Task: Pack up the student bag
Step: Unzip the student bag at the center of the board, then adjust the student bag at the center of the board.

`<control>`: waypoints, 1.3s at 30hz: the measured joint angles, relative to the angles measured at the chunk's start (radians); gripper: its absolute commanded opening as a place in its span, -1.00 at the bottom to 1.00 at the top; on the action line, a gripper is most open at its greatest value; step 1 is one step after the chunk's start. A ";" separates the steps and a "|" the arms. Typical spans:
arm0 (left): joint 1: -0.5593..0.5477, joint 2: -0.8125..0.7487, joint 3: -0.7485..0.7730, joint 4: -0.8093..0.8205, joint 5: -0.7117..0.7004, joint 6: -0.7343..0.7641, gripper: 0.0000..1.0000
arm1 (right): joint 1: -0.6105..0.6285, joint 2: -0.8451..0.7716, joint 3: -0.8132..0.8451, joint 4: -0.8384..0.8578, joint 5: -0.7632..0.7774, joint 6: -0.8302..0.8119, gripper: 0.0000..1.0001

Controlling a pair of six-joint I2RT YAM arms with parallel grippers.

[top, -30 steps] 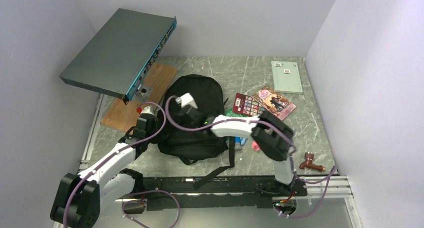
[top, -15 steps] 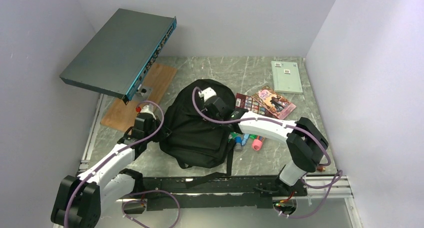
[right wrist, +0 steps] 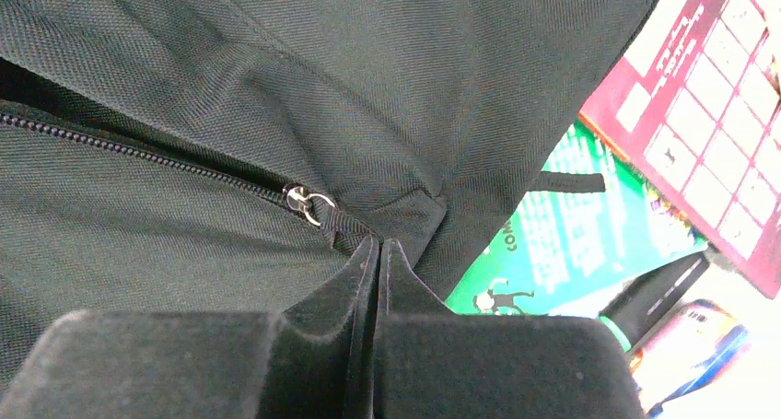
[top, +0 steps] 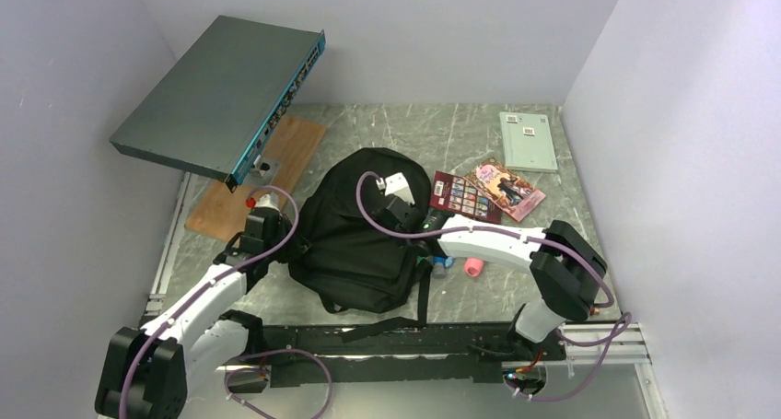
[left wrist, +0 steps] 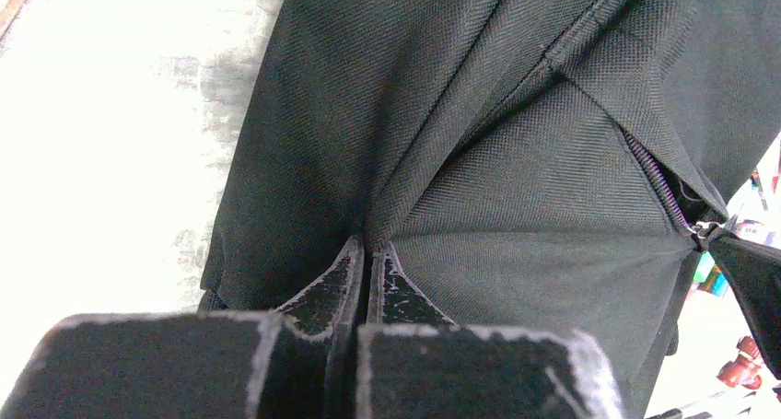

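Observation:
The student bag [top: 355, 239], a large black fabric backpack, lies flat in the middle of the table. My left gripper [top: 295, 244] is shut on a fold of fabric at the bag's left edge. In the left wrist view the cloth [left wrist: 516, 161] puckers up between the fingertips of the left gripper [left wrist: 368, 249]. My right gripper [top: 410, 221] sits at the bag's right side. In the right wrist view the right gripper [right wrist: 379, 246] is shut on the fabric pull tab just past the metal zipper ring [right wrist: 304, 203]. The zip [right wrist: 138, 152] runs off to the left.
A grey network switch [top: 221, 92] stands tilted over a wooden board [top: 276, 161] at the back left. A red booklet [top: 458, 195], a picture book [top: 505, 187] and a pale green book [top: 528, 141] lie right of the bag. A pink item [top: 473, 268] and markers lie under my right arm.
My right gripper has moved from over the bag's middle to its right side, drawing the bag wider to the right. The right elbow swung rightward. The left arm has hardly moved.

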 measured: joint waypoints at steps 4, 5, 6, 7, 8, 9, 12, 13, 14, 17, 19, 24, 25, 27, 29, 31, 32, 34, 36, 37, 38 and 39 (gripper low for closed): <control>0.000 0.015 0.022 -0.023 0.002 0.000 -1.00 | -0.004 -0.010 0.006 -0.046 -0.012 0.069 -1.00; 0.000 0.020 0.027 -0.031 0.002 0.000 -1.00 | -0.005 -0.010 0.006 -0.054 -0.018 0.078 -1.00; 0.000 0.025 0.035 -0.038 0.002 0.000 -1.00 | -0.007 -0.011 0.006 -0.061 -0.024 0.083 -1.00; 0.000 0.029 0.041 -0.045 0.001 0.001 -1.00 | -0.008 -0.015 0.006 -0.067 -0.034 0.085 -1.00; 0.000 0.031 0.045 -0.052 0.000 0.001 -1.00 | -0.010 -0.024 0.000 -0.068 -0.051 0.085 -1.00; 0.001 0.033 0.050 -0.059 0.000 0.001 -1.00 | -0.013 -0.042 -0.012 -0.066 -0.074 0.083 -1.00; 0.002 0.033 0.054 -0.074 0.000 0.000 -1.00 | -0.020 -0.140 -0.092 -0.027 -0.164 0.070 -1.00; 0.003 0.035 0.054 -0.079 -0.003 0.000 -1.00 | -0.027 -0.199 -0.143 0.002 -0.208 0.068 -1.00; 0.003 0.037 0.055 -0.083 -0.011 0.000 -1.00 | -0.038 -0.248 -0.180 0.008 -0.229 0.068 -1.00; 0.008 0.055 0.074 -0.114 -0.014 -0.015 -1.00 | -0.083 -0.320 -0.226 -0.004 -0.219 0.104 -1.00; 0.008 0.066 0.094 -0.130 -0.015 -0.020 -1.00 | -0.088 -0.293 -0.214 -0.007 -0.193 0.120 -1.00; 0.011 0.080 0.124 -0.154 -0.023 -0.013 -1.00 | -0.087 -0.235 -0.209 0.003 -0.207 0.100 -0.60; 0.012 0.082 0.125 -0.155 -0.028 -0.006 -1.00 | -0.087 -0.239 -0.209 0.010 -0.216 0.089 -0.47; 0.021 0.093 0.137 -0.172 -0.048 0.014 -0.60 | -0.090 -0.248 -0.209 0.003 -0.218 0.068 -0.25; 0.035 0.118 0.160 -0.187 -0.054 0.056 -0.24 | -0.093 -0.253 -0.208 -0.002 -0.220 0.048 -0.04; 0.042 0.141 0.179 -0.185 -0.051 0.081 0.02 | -0.096 -0.254 -0.201 -0.004 -0.225 0.018 0.12; 0.043 0.144 0.181 -0.183 -0.047 0.089 0.12 | -0.097 -0.253 -0.195 -0.003 -0.229 0.002 0.17; 0.045 0.138 0.181 -0.182 -0.037 0.102 0.31 | -0.097 -0.249 -0.172 -0.003 -0.238 -0.031 0.25; 0.045 0.124 0.181 -0.183 -0.027 0.111 0.47 | -0.097 -0.237 -0.142 0.005 -0.252 -0.058 0.33; 0.045 0.115 0.181 -0.185 -0.021 0.114 0.54 | -0.097 -0.224 -0.119 0.017 -0.263 -0.076 0.35; 0.045 0.106 0.182 -0.188 -0.014 0.120 0.60 | -0.097 -0.214 -0.104 0.027 -0.271 -0.087 0.37; 0.045 0.096 0.183 -0.195 -0.005 0.126 0.68 | -0.097 -0.203 -0.087 0.039 -0.282 -0.100 0.40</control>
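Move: The right gripper already pinches the zipper pull of the student bag; the zipper's right end lies about 4 cm back and 4 cm to its right. From that hand the blue bottle is some 8 cm right and 5 cm back, the green book about 10 cm right and 5 cm ahead, both roughly 8 cm lower. The left gripper holds a fold of the bag's left side, with the pull about 21 cm to its right and 3 cm back. Keep both grips and draw the zipper pull back and right with the right gripper, about 4 cm each way, to the zipper's right end, tilting its left side up some 10 degrees. Then open both grippers off the pull and the fabric; lift the right about 3 cm, going left and forward over the bag, and let the left, eased 2 cm leftward, rise 1 cm. ##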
